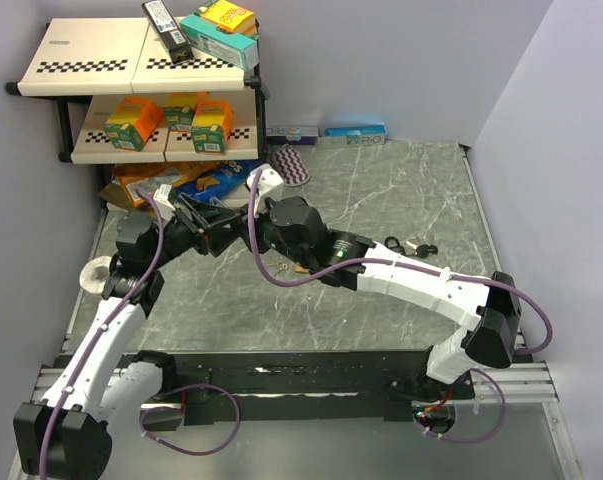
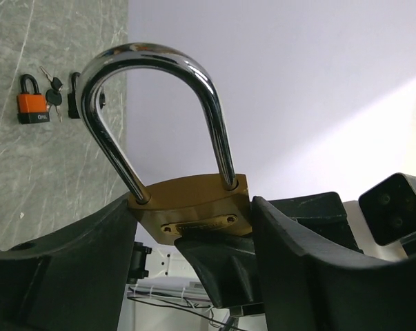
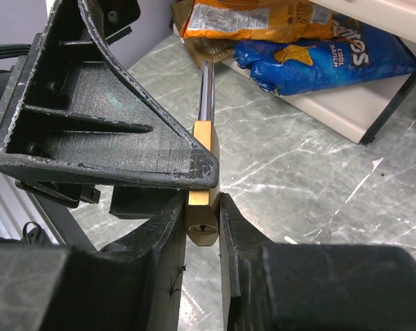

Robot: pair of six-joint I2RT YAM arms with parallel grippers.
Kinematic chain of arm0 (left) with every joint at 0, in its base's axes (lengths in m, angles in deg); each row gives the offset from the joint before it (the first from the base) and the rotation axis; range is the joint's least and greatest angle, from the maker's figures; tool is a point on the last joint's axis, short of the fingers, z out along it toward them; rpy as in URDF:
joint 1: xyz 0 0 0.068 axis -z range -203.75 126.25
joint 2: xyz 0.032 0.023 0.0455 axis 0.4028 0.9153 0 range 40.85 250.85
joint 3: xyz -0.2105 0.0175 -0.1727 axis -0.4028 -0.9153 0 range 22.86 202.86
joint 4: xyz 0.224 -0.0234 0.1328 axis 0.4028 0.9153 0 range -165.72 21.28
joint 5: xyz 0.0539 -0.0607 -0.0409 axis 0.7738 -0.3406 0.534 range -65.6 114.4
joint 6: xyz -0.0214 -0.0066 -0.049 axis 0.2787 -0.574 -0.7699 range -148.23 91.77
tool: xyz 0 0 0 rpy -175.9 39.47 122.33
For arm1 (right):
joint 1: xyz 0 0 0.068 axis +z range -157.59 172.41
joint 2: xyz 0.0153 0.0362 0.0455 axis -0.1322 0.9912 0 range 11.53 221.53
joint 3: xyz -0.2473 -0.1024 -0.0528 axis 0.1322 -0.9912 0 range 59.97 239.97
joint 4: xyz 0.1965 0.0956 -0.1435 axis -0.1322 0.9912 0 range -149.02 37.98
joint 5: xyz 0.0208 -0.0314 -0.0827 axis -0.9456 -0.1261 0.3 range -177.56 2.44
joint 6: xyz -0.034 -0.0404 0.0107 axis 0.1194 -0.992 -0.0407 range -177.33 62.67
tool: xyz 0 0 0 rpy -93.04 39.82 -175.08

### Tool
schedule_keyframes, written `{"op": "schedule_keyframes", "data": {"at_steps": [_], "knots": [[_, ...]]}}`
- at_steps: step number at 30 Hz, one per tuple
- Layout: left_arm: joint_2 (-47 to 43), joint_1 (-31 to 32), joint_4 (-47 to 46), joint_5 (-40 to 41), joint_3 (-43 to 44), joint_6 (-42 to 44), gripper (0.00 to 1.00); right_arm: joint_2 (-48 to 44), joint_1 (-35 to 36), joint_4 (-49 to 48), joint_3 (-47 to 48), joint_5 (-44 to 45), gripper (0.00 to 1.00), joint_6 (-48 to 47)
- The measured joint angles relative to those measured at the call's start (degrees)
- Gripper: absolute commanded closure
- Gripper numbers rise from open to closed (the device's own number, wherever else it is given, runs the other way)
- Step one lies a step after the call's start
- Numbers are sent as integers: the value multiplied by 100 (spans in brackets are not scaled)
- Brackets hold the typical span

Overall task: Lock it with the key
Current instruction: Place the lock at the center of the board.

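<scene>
A brass padlock [image 2: 194,207] with a tall chrome shackle [image 2: 152,55] is held up off the table between both arms. My left gripper [image 2: 190,210] has its fingers against the two ends of the lock's body. My right gripper [image 3: 202,200] is shut on the body's flat faces from the side. The keyhole [image 3: 202,231] faces the right wrist camera with no key in it. Both shackle legs meet the body. Small keys [image 2: 54,89] lie on the table by an orange padlock [image 2: 34,103]. In the top view the lock is hidden between the two wrists.
A black padlock [image 2: 74,96] lies beside the orange one, behind the right arm. A shelf rack [image 1: 131,70] with boxes stands at the back left, with snack bags [image 3: 311,48] under it. A small roll [image 1: 93,272] sits at the left edge.
</scene>
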Motion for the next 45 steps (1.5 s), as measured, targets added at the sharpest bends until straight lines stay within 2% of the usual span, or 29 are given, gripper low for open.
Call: {"op": "schedule_keyframes", "data": {"at_steps": [1,2,3,4,6,7,9,10,12,13,21,26,31,36,45], "knots": [[-2,0,2,9,2,-2,74,0,4,0,0,9,100,0],[-2,0,7,17,2,-2,87,0,4,0,0,15,96,2],[-2,0,15,24,2,-2,94,0,4,0,-2,13,89,2],[-2,0,28,33,2,4,99,0,4,-4,-9,9,70,0],[-2,0,142,46,26,61,99,0,4,-26,-52,-7,53,-4],[-2,2,234,59,44,118,99,0,4,-48,-90,-24,41,-11],[-2,9,562,212,74,372,99,-33,11,-151,-208,-70,34,-66],[-2,9,660,262,74,435,99,-68,13,-175,-284,-94,25,-114],[0,9,1198,518,92,857,99,-221,-2,-210,-503,-142,13,-186],[15,4,1502,645,120,1123,99,-330,-20,-216,-634,-208,0,-227],[715,39,3397,1493,776,3348,99,-1781,-326,-186,-1832,-833,0,-647],[1379,428,4048,2267,1069,4321,99,-2535,-1147,-125,-2428,-1246,0,-507],[2483,962,4358,2677,1486,4874,99,-2907,-2151,146,-2861,-1718,0,-273],[3545,1172,4417,3005,1926,5174,99,-3178,-2549,562,-3012,-2087,0,-186],[4518,1510,4317,3624,2420,5521,99,-3370,-3134,938,-3265,-2400,0,85]]}}
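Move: Between both hands, the big brass lock is already gripped by the left fingers, its middle only about 1 cm ahead and 1 cm left of the right hand. Its clear spot on the table lies some 29 cm below the left hand, about 4 cm ahead and 2 cm left. On the table, the loose keys lie about 5 cm ahead and 6 cm right of the left hand, the small brass padlock 5 cm ahead and 11 cm right, the orange padlock 7 cm ahead and 21 cm right. Letting go of the big lock, the right hand opens wide and draws off some 21 cm to the right, sinking about 8 cm. The left keeps its grip and carries the lock down about 26 cm to the table left of the keys, rolling some 70 degrees until its fingers point steeply down, and easing a little forward late on. ##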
